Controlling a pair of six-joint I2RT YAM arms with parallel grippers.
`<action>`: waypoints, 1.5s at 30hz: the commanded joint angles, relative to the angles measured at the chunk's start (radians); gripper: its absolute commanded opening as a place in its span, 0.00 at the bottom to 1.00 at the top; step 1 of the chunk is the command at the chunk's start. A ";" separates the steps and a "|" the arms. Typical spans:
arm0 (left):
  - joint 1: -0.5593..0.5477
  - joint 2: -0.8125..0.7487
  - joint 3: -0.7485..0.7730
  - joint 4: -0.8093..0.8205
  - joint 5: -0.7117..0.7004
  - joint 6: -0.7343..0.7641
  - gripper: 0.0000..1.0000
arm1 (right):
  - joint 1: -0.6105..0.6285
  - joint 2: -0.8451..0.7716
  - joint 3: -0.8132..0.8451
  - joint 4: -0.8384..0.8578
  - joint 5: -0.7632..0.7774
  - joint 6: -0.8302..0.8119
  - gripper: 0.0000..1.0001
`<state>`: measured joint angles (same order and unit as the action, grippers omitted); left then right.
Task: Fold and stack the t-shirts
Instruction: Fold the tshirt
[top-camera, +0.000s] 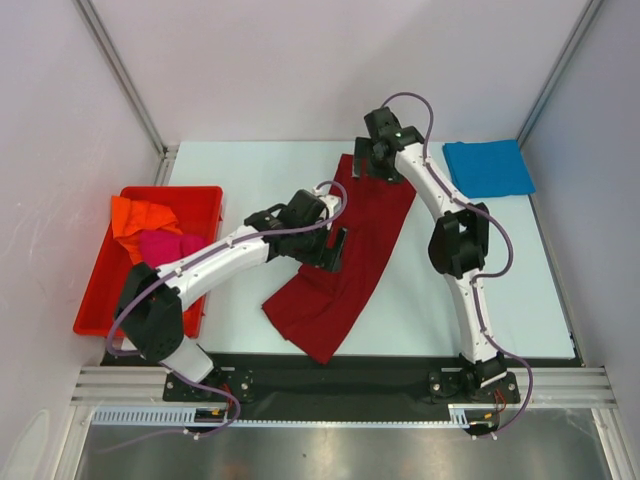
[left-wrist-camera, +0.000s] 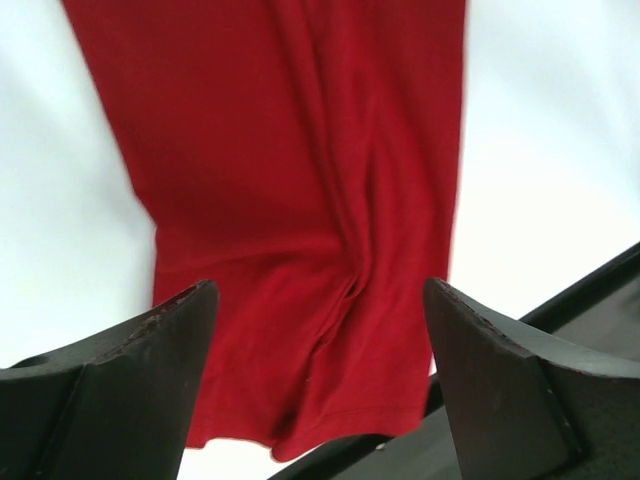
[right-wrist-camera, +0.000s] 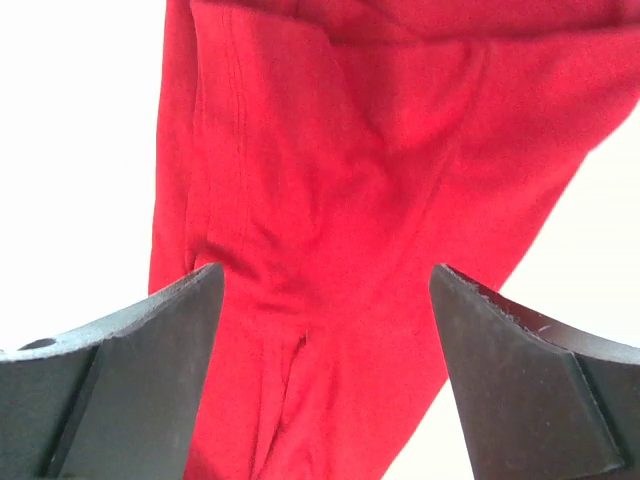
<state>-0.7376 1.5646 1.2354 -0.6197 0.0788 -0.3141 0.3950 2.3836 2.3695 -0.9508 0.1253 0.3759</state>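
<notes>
A dark red t-shirt (top-camera: 368, 255) lies as a long folded strip running diagonally down the middle of the table. My left gripper (top-camera: 337, 250) hovers open over the strip's left edge near its middle. In the left wrist view the red cloth (left-wrist-camera: 300, 170) fills the space beyond the left gripper (left-wrist-camera: 318, 290), and nothing is between the fingers. My right gripper (top-camera: 362, 166) is open above the strip's far end. The right wrist view shows wrinkled red cloth (right-wrist-camera: 340, 180) below the right gripper (right-wrist-camera: 325, 272). A folded bright blue t-shirt (top-camera: 488, 167) lies at the far right.
A red plastic bin (top-camera: 205, 200) stands at the left and holds a crumpled orange t-shirt (top-camera: 140, 214) and a magenta-pink t-shirt (top-camera: 168, 247). A black strip (top-camera: 400, 372) runs along the table's near edge. White walls close in the sides and back.
</notes>
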 joint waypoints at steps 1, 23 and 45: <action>-0.002 -0.050 -0.040 -0.017 -0.030 0.081 0.88 | 0.047 -0.061 -0.021 -0.105 0.104 0.037 0.89; -0.055 -0.300 -0.340 0.025 -0.051 -0.082 0.90 | 0.088 0.141 -0.062 0.024 0.194 0.103 0.90; -0.055 -0.417 -0.399 0.018 -0.128 -0.180 0.90 | 0.100 0.417 0.234 0.220 0.085 -0.190 0.89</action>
<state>-0.7898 1.1408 0.8368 -0.6167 -0.0425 -0.4576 0.4820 2.7064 2.5885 -0.8742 0.2310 0.2771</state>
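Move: The t-shirt's far end lies beneath and slightly beyond the right hand, its middle about 5 cm ahead and 10 cm below; from there the folded blue shirt is some 13 cm ahead and 24 cm to the right, also 10 cm down. From the left hand, the red shirt's near end is roughly 11 cm back, 5 cm left and 11 cm below, with the red bin's middle about 35 cm left, 3 cm ahead and 8 cm lower. The right hand, fingers staying wide open, first draws back about 4 cm, then sinks some 10 cm in all until both fingertips rest on the far part of the t-shirt, and there sweeps forward and a little left along it at table height. Meanwhile the open left hand goes back and left about 7 cm each way towards the shirt's near end, dipping some 6 cm and then rising again to hover above it, off the cloth. ##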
